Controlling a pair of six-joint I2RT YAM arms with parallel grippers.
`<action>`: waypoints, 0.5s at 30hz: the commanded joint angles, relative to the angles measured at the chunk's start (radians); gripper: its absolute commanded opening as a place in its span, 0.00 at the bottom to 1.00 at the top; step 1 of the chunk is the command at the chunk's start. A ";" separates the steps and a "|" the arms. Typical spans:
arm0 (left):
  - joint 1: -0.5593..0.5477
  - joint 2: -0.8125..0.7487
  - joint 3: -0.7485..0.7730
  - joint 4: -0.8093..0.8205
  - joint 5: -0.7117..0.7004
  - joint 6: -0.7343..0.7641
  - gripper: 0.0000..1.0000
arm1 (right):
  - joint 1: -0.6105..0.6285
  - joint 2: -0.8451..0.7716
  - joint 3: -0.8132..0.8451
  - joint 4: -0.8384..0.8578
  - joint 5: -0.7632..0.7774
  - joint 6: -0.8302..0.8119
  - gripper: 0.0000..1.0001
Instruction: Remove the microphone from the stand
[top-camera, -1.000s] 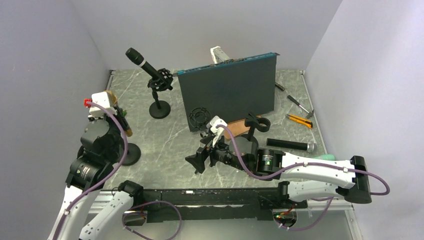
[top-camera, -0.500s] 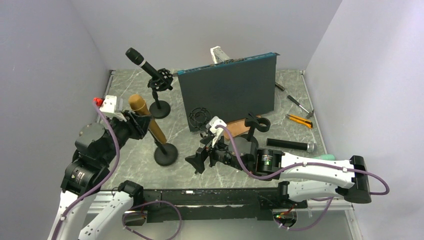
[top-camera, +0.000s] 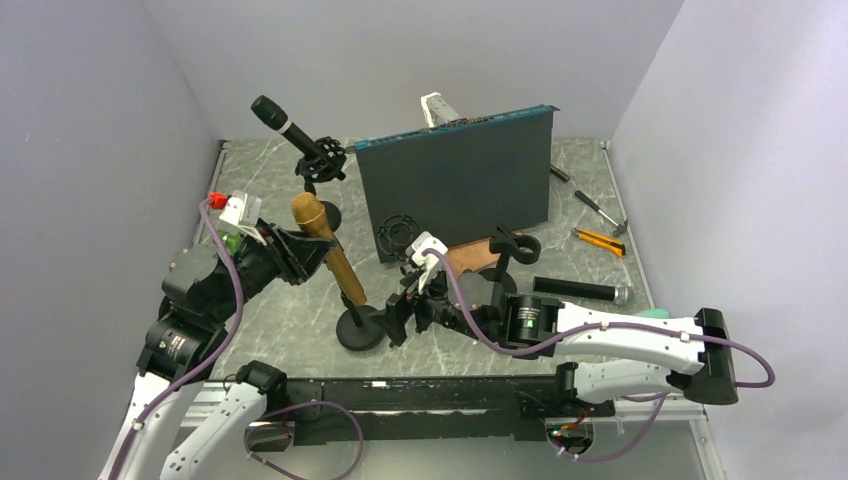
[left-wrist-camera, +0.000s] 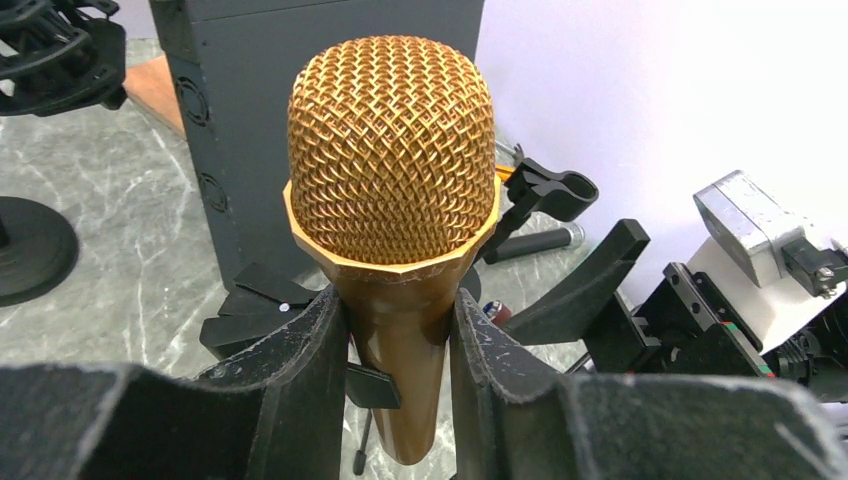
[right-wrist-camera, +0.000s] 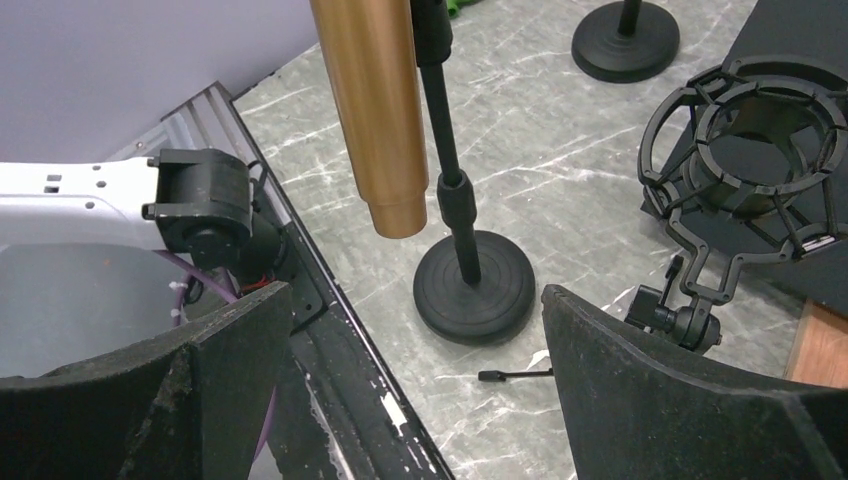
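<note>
A gold microphone with a mesh head sits tilted in a black stand with a round base near the table's front edge. My left gripper is opening around the microphone's body just below the head; the left wrist view shows the fingers on both sides of the microphone. My right gripper is open and empty, right beside the stand's base. In the right wrist view the microphone's lower end and the stand's base lie ahead between the open fingers.
A second black microphone on a stand is at the back left. A dark upright panel stands behind. An empty shock mount, a clip stand, a loose black microphone and hand tools lie to the right.
My left gripper has carried the gold microphone with its stand from the far left toward the middle, close to my right gripper. The right gripper stayed almost in place.
</note>
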 joint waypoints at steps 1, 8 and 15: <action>0.000 -0.017 -0.022 0.089 0.078 -0.033 0.32 | 0.011 0.012 0.064 -0.012 0.025 -0.008 0.97; 0.000 -0.051 -0.041 0.063 0.093 0.009 0.56 | 0.016 0.042 0.137 -0.040 0.003 0.009 0.97; 0.000 -0.066 -0.028 -0.001 0.138 0.081 0.58 | 0.033 0.120 0.288 -0.170 0.115 0.084 0.98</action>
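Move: The left gripper already holds the gold microphone by its upper body; the microphone's middle lies about 4 cm below that hand point, 2 cm right and 1 cm ahead, its stand's base some 32 cm below, 3 cm right and 3 cm back. From the right hand, the microphone's middle is roughly 12 cm left, 5 cm ahead and 7 cm above. The empty shock mount sits straight ahead of the right hand, about 11 cm out and 8 cm lower. Open the left fingers from the gold microphone's body to loosen the pinch, staying around it while that hand eases about 2 cm back and slightly right, turning some 5 degrees clockwise. Meanwhile raise the wide-open right gripper about 3 cm, quickening as it goes, and shift it about 1.5 cm left towards the microphone's lower end, without closing yet. ##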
